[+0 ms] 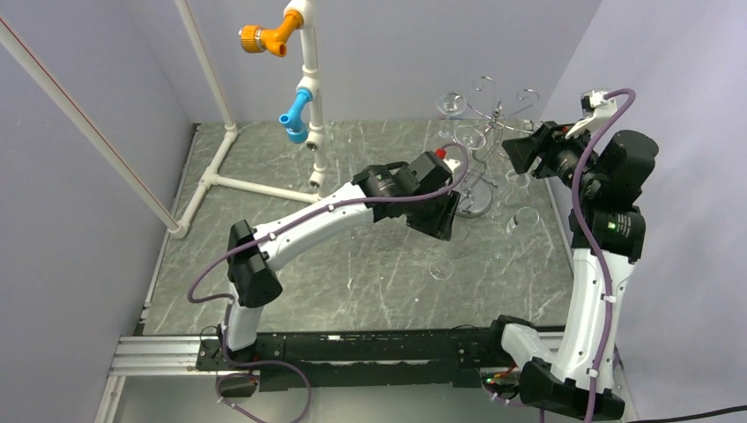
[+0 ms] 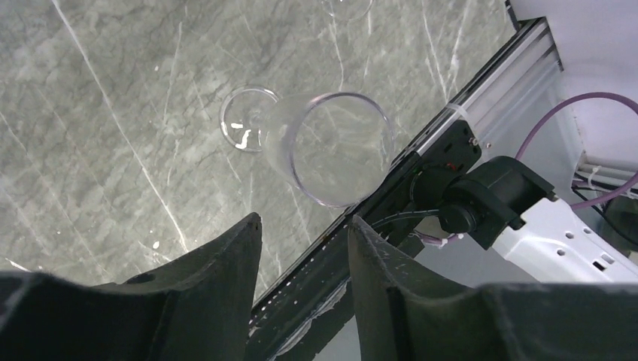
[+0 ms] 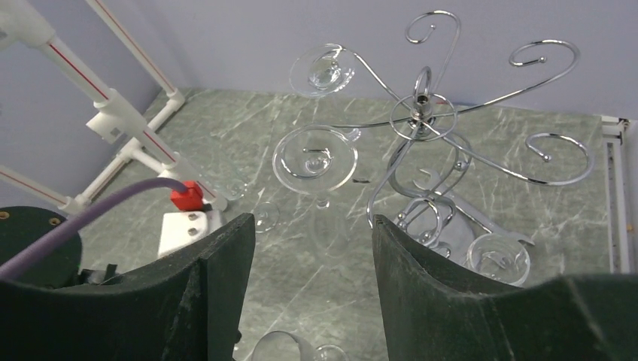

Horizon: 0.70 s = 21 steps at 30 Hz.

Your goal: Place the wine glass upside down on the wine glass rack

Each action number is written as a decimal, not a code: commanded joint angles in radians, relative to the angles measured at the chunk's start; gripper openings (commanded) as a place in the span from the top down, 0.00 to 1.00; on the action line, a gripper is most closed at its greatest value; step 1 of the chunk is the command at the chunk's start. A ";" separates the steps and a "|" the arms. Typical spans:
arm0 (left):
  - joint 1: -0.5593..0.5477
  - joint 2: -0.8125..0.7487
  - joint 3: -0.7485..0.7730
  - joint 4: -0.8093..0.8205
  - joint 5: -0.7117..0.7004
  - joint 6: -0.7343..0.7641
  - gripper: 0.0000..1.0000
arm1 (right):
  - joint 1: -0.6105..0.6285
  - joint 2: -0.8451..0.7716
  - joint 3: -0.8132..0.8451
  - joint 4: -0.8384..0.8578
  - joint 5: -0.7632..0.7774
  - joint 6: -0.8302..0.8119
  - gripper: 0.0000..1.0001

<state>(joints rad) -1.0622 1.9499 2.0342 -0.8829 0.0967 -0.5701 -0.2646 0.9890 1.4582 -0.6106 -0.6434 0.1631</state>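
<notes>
The chrome wine glass rack (image 1: 483, 132) stands at the back right on its round shiny base (image 1: 473, 208). It also shows in the right wrist view (image 3: 421, 113). Two clear glasses hang upside down on its arms (image 3: 323, 71) (image 3: 314, 159). A clear wine glass (image 1: 438, 266) stands upright on the table, its mouth toward the left wrist camera (image 2: 331, 147). My left gripper (image 1: 449, 218) (image 2: 305, 226) is open and empty, above and short of that glass. My right gripper (image 1: 521, 150) (image 3: 312, 222) is open and empty, facing the rack.
A white pipe frame (image 1: 308, 88) with orange and blue fittings stands at the back left. Another loose glass (image 1: 526, 217) sits right of the rack base, and one shows beside the base (image 3: 496, 259). The arms' black rail (image 2: 421, 162) runs along the near edge.
</notes>
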 commanded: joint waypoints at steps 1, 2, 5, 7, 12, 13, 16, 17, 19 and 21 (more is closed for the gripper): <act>-0.010 0.027 0.087 -0.053 -0.034 -0.026 0.51 | -0.009 -0.004 -0.002 0.061 -0.042 0.033 0.40; -0.010 0.039 0.100 -0.058 -0.039 -0.028 0.53 | -0.010 -0.004 -0.002 0.060 -0.047 0.033 0.40; -0.010 0.066 0.138 -0.070 -0.059 -0.034 0.55 | -0.009 -0.003 -0.003 0.060 -0.058 0.034 0.40; -0.010 0.082 0.160 -0.071 -0.064 -0.040 0.55 | -0.010 -0.005 -0.008 0.063 -0.066 0.039 0.40; -0.010 0.104 0.181 -0.066 -0.085 -0.054 0.56 | -0.011 -0.014 -0.022 0.066 -0.079 0.048 0.40; -0.011 0.107 0.178 -0.064 -0.092 -0.054 0.58 | -0.012 -0.016 -0.022 0.067 -0.080 0.048 0.40; -0.010 0.116 0.166 -0.056 -0.094 -0.051 0.64 | -0.014 -0.021 -0.027 0.068 -0.090 0.052 0.40; -0.010 0.122 0.174 -0.058 -0.094 -0.048 0.66 | -0.014 -0.024 -0.028 0.068 -0.093 0.052 0.40; -0.010 0.136 0.200 -0.068 -0.094 -0.046 0.69 | -0.016 -0.027 -0.031 0.068 -0.099 0.055 0.40; -0.010 0.143 0.219 -0.073 -0.094 -0.043 0.72 | -0.016 -0.032 -0.034 0.068 -0.103 0.058 0.40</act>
<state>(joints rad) -1.0702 2.0766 2.1868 -0.9524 0.0231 -0.6132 -0.2745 0.9813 1.4281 -0.5877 -0.7174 0.1959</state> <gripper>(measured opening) 0.301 0.604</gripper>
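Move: The wine glass stands upright, its middle about 1 cm ahead of my left hand, 5 cm to its right and 12 cm below; its rim is some 4 cm below the fingertips. A second glass stands about 15 cm to the right of this one and 4 cm farther out. The rack's foot is some 21 cm beyond it and 9 cm to its right. From my right hand, the glass lies roughly 12 cm left, 6 cm back and 32 cm below. I ease my left hand in on the near-left edge of the wine glass's rim, creeping forward and to the right and then sinking, about 3 cm in all, with the fingers still slanting down to the right. As I go I narrow the half-open fingers to under a third, bringing one tip to either side of the rim's wall without shutting on it. ##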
